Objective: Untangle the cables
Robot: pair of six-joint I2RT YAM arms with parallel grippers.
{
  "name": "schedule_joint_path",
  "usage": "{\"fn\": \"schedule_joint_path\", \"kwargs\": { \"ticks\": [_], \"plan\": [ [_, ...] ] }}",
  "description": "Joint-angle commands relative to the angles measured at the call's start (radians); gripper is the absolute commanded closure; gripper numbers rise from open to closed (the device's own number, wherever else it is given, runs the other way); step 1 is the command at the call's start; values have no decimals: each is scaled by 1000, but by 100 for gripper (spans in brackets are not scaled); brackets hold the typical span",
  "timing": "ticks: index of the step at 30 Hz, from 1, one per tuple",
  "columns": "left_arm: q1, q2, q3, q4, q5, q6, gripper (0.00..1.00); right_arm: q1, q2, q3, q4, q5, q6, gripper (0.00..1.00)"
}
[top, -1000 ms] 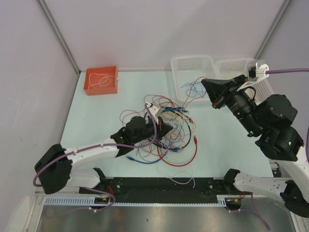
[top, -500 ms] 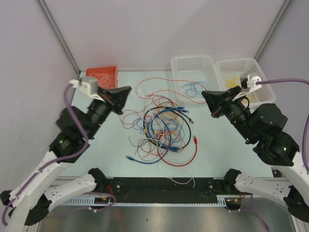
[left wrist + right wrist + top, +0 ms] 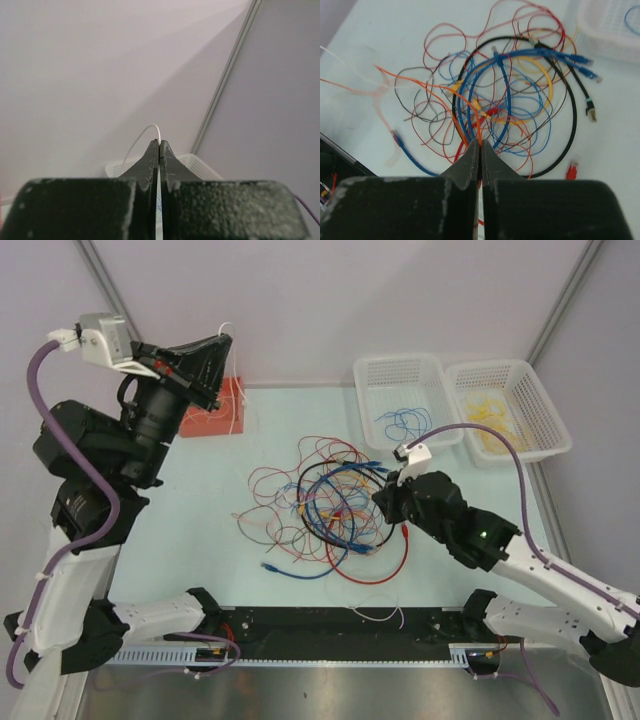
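The cables lie in a loose tangle of red, blue, orange, yellow and black wires at the middle of the table, also filling the right wrist view. My left gripper is raised high at the back left, above the red box. It is shut on a thin white wire that hangs down over the box. In the left wrist view the white wire loops out of the closed tips of that gripper. My right gripper is low at the tangle's right side, shut on an orange wire.
Two white baskets stand at the back right: one holds blue wire, the other yellow wire. A loose red plug lies by the right gripper. Another thin wire lies near the front rail.
My left arm rose from the tangle to the back left, drawing the white wire up over the red box. My right arm swung from the baskets down to the tangle.
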Motion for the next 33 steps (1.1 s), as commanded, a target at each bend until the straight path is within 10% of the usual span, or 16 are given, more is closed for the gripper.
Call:
{"fn": "schedule_joint_path", "kwargs": {
  "ticks": [1, 4, 9, 14, 33],
  "plan": [
    [5, 50, 83, -75, 13, 33, 100, 10, 41, -47, 88, -22, 42, 100],
    [5, 65, 80, -81, 3, 46, 100, 10, 87, -67, 96, -8, 42, 99],
    [10, 94, 105, -98, -6, 78, 100, 13, 79, -64, 140, -3, 31, 36],
    [24, 128, 146, -118, -35, 113, 100, 29, 12, 5, 113, 33, 25, 9],
    [198, 268, 174, -62, -195, 176, 100, 58, -157, 88, 16, 52, 17, 10]
  ]
}}
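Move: Below the right hand's closed fingers, which hold an orange-red strand, the cable pile's middle lies about 13 cm ahead, 10 cm left and some 24 cm down; the loose red plug is roughly 7 cm ahead and 7 cm right. From the left hand, high up with a white cable, the orange bin is about 35 cm ahead, 20 cm left and 57 cm lower, the pile about 12 cm ahead, 13 cm right. Sinking about 6 cm over the near right side of the pile, the right hand opens wide and lets go of the orange-red strand, then climbs some 13 cm, its fingers tipping up. The left hand keeps its shut grip on the white cable and carries it about 9 cm forward and slightly down, towards the orange bin, swinging right, then back left, as the wrist turns roughly 15 degrees counter-clockwise. ##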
